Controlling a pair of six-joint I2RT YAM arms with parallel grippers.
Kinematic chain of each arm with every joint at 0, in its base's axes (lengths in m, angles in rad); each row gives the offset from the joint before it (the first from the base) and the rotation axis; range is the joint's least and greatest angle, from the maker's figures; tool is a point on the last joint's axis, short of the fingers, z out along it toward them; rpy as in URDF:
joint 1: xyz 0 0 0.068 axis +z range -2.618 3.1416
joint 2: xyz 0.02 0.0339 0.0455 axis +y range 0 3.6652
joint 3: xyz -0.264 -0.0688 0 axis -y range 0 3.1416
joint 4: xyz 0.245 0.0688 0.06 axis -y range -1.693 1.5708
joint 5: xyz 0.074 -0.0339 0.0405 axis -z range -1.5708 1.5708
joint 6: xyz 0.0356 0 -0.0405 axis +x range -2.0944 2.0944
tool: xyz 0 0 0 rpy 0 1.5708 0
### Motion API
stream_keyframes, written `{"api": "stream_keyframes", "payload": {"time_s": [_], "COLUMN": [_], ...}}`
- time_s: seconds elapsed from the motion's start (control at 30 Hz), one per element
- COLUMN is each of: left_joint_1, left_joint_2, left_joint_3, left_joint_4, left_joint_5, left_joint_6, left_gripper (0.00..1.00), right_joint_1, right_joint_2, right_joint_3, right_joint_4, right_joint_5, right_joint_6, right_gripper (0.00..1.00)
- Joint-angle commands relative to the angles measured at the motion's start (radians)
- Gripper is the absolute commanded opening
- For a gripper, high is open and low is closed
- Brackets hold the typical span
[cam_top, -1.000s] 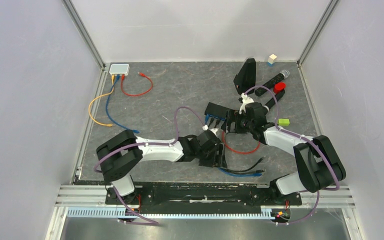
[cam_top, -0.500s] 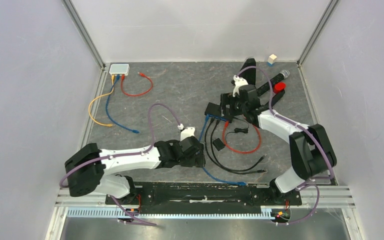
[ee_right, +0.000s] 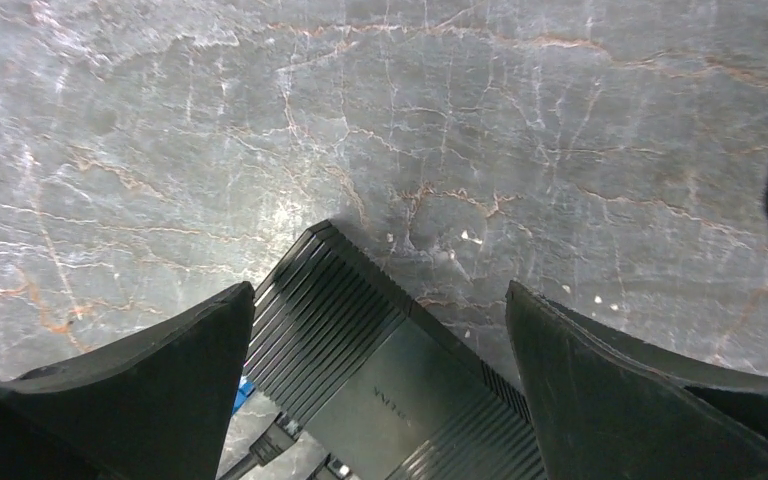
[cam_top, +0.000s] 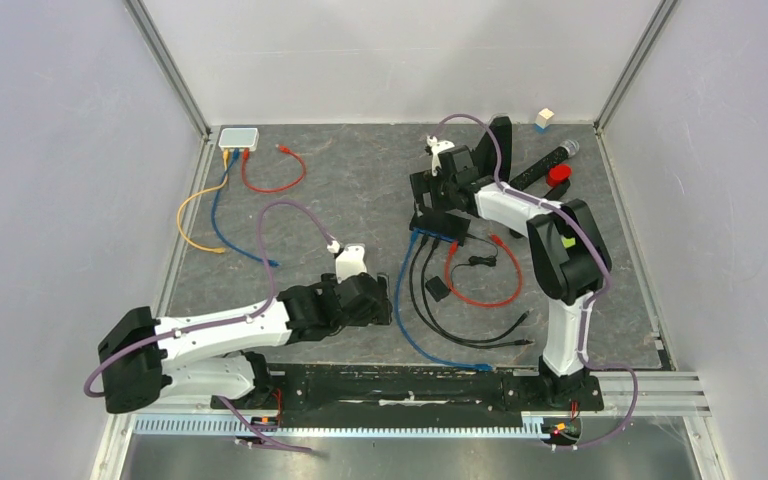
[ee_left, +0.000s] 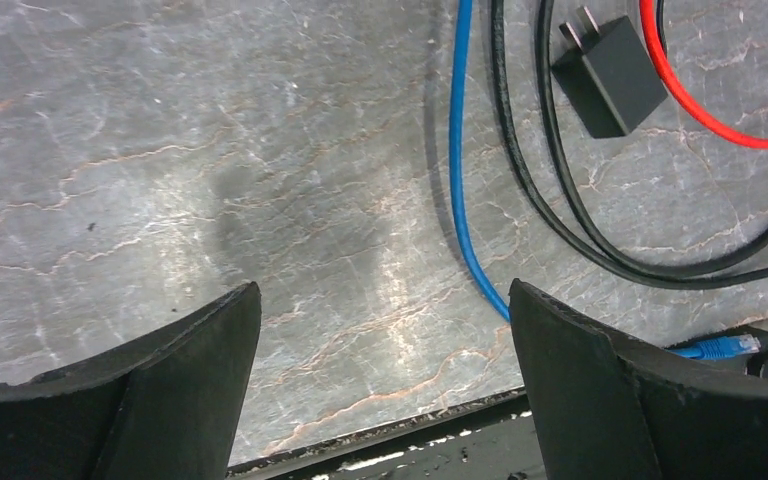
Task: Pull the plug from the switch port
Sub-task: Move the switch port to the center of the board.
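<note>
The black switch [cam_top: 438, 222] lies mid-table; its ribbed top [ee_right: 380, 380] fills the bottom of the right wrist view. A blue plug [ee_right: 243, 392] and a black plug [ee_right: 275, 435] sit at its front ports. My right gripper [cam_top: 438, 190] hovers open over the switch's far edge, its fingers [ee_right: 378, 295] either side and touching nothing. The left gripper [cam_top: 380, 303] stands open and empty near the front edge, left of the blue cable [ee_left: 457, 180]. That cable's free plug [ee_left: 725, 347] rests at the table edge.
Black cables [cam_top: 430, 310], a red cable [cam_top: 480, 295] and a black power adapter [cam_top: 437, 290] lie in front of the switch. A white switch [cam_top: 238, 137] with coloured cables sits back left. A black stand [cam_top: 495, 145], a red cap [cam_top: 558, 175] and a small cube [cam_top: 544, 118] are back right.
The left gripper opened and drew back to the left, away from the cables. The right arm swung from the switch's front to over its far side.
</note>
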Motion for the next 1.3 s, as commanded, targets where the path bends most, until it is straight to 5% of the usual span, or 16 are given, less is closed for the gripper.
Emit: {"api": "stream_keyframes", "payload": {"time_s": [0.0, 0.37, 0.73, 0.93, 1.1, 1.27], "left_joint_1": [0.011, 0.078, 0.106, 0.135, 0.185, 0.248], "left_joint_2": [-0.054, -0.099, -0.042, -0.037, 0.036, 0.173], "left_joint_3": [-0.005, -0.006, 0.029, 0.029, 0.070, 0.143], "left_joint_4": [-0.037, -0.033, -0.019, 0.061, 0.124, 0.194], "left_joint_5": [-0.106, -0.111, -0.083, -0.022, 0.073, 0.222], "left_joint_6": [-0.005, 0.052, 0.062, 0.094, 0.154, 0.227], "left_gripper": [0.99, 1.00, 1.00, 1.00, 1.00, 0.98], "right_joint_1": [0.002, 0.096, 0.192, 0.188, 0.181, 0.180], "right_joint_2": [0.059, 0.012, -0.294, -0.479, -0.693, -0.904], "right_joint_3": [0.072, -0.072, -0.458, -0.428, -0.566, -0.800], "right_joint_4": [-0.039, -0.058, 0.203, 0.130, 0.111, 0.102], "right_joint_5": [-0.074, -0.202, -0.380, -0.127, 0.188, 0.182], "right_joint_6": [-0.044, -0.168, 0.007, -0.015, 0.116, 0.199], "right_gripper": [0.98, 0.98, 0.98, 0.98, 0.98, 0.97]}}
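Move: The switch port lies behind the open right hand, about 7 cm back, 4 cm to the right and 3 cm below. From that hand the charger block is some 21 cm back and 3 cm right, the red cable loop about 17 cm back and 13 cm right, and the black stand about 8 cm ahead and 15 cm right. From the left hand the switch port is roughly 19 cm ahead, 13 cm right and 5 cm lower. Open right hand dips, sweeps back about 17 cm dragging the switch port, then lifts; left hand eases forward. ##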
